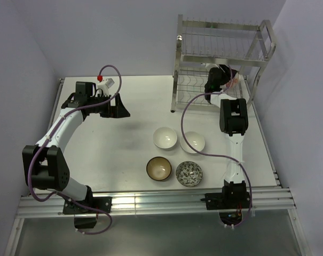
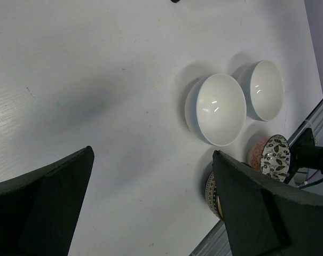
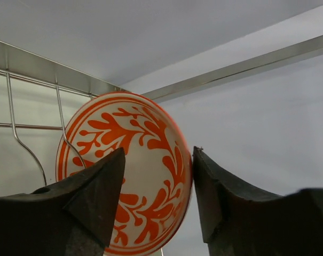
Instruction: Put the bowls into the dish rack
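The orange-red patterned bowl (image 3: 130,125) stands on edge in the lower tier of the dish rack (image 1: 220,58), leaning against a curved wire (image 3: 60,114). My right gripper (image 3: 158,151) straddles its rim with the jaws open; the right finger stands a sliver off the rim. Two white bowls (image 1: 165,137) (image 1: 192,142), a dark brown bowl (image 1: 159,168) and a grey-white patterned bowl (image 1: 189,173) sit on the table. Far to the left, my left gripper (image 1: 118,109) hovers wide open and empty; its wrist view shows the white bowls (image 2: 221,109) (image 2: 267,89) beyond its fingers.
The rack's upper tier (image 1: 217,40) hangs over my right gripper, and the rack's steel frame bars (image 3: 38,66) cross behind the bowl. The purple cable (image 1: 190,136) of the right arm loops over the table beside the white bowls. The table's near rail (image 1: 150,202) runs just below the bowls.
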You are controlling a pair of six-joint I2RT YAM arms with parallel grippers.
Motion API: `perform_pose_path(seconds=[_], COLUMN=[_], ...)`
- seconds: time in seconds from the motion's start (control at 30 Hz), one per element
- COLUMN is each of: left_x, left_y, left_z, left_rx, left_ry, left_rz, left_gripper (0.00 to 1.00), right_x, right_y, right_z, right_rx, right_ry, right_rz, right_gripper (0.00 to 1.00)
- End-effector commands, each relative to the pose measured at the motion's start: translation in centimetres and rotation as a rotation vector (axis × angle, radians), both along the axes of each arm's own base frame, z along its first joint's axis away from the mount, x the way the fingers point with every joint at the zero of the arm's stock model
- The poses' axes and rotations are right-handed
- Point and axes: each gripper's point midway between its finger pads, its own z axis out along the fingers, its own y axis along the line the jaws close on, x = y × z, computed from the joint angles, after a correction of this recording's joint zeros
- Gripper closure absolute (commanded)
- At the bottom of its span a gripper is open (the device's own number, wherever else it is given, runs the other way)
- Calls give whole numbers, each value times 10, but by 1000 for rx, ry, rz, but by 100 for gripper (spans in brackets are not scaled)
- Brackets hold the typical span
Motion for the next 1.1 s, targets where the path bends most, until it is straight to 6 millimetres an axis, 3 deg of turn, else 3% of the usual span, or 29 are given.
perform_pose_path(seconds=[0.0,0.17,0.53,1.07], left_x=[2,1,-1,3], left_y=[-1,-1,-1,0], left_z=[11,13,16,32], left_rx=[-15,-17,-18,-11], left_ry=[-38,-42,-50,-93], left_rz=[-12,-10,-12,-12], left_gripper=[1,0,1,1], right_x=[-3,-10,-29,-59], right_y=[6,7,7,15], right_z=[50,49,62,53], right_rx=[17,35,82,129], right_ry=[-100,-89,-67,-3], right_rz=[5,2,10,40], right_gripper=[37,20,12,8])
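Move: The orange-patterned bowl stands on edge at the right end of the rack's lower shelf, its upper rim still between the right hand's part-open fingers; its middle is about 3 cm ahead of that hand, 2 cm right and 4 cm below. The shelf's front rail is some 10 cm back, straight behind and 8 cm lower; the nearer white bowl is roughly 38 cm back, 25 cm left and 12 cm below. From the left hand, the orange bowl is about 32 cm ahead, 60 cm right and 8 cm lower. The right hand, its fingers already partly open around the orange bowl's upper rim, spreads them almost fully and backs straight off towards the robot by about 5 cm, leaving the rim clear. It hardly shifts sideways; midway it rises nearly 3 cm and then sinks about half of that again, while the wrist tilts slightly, under 10 degrees, with the fingers tipping a little downward. ##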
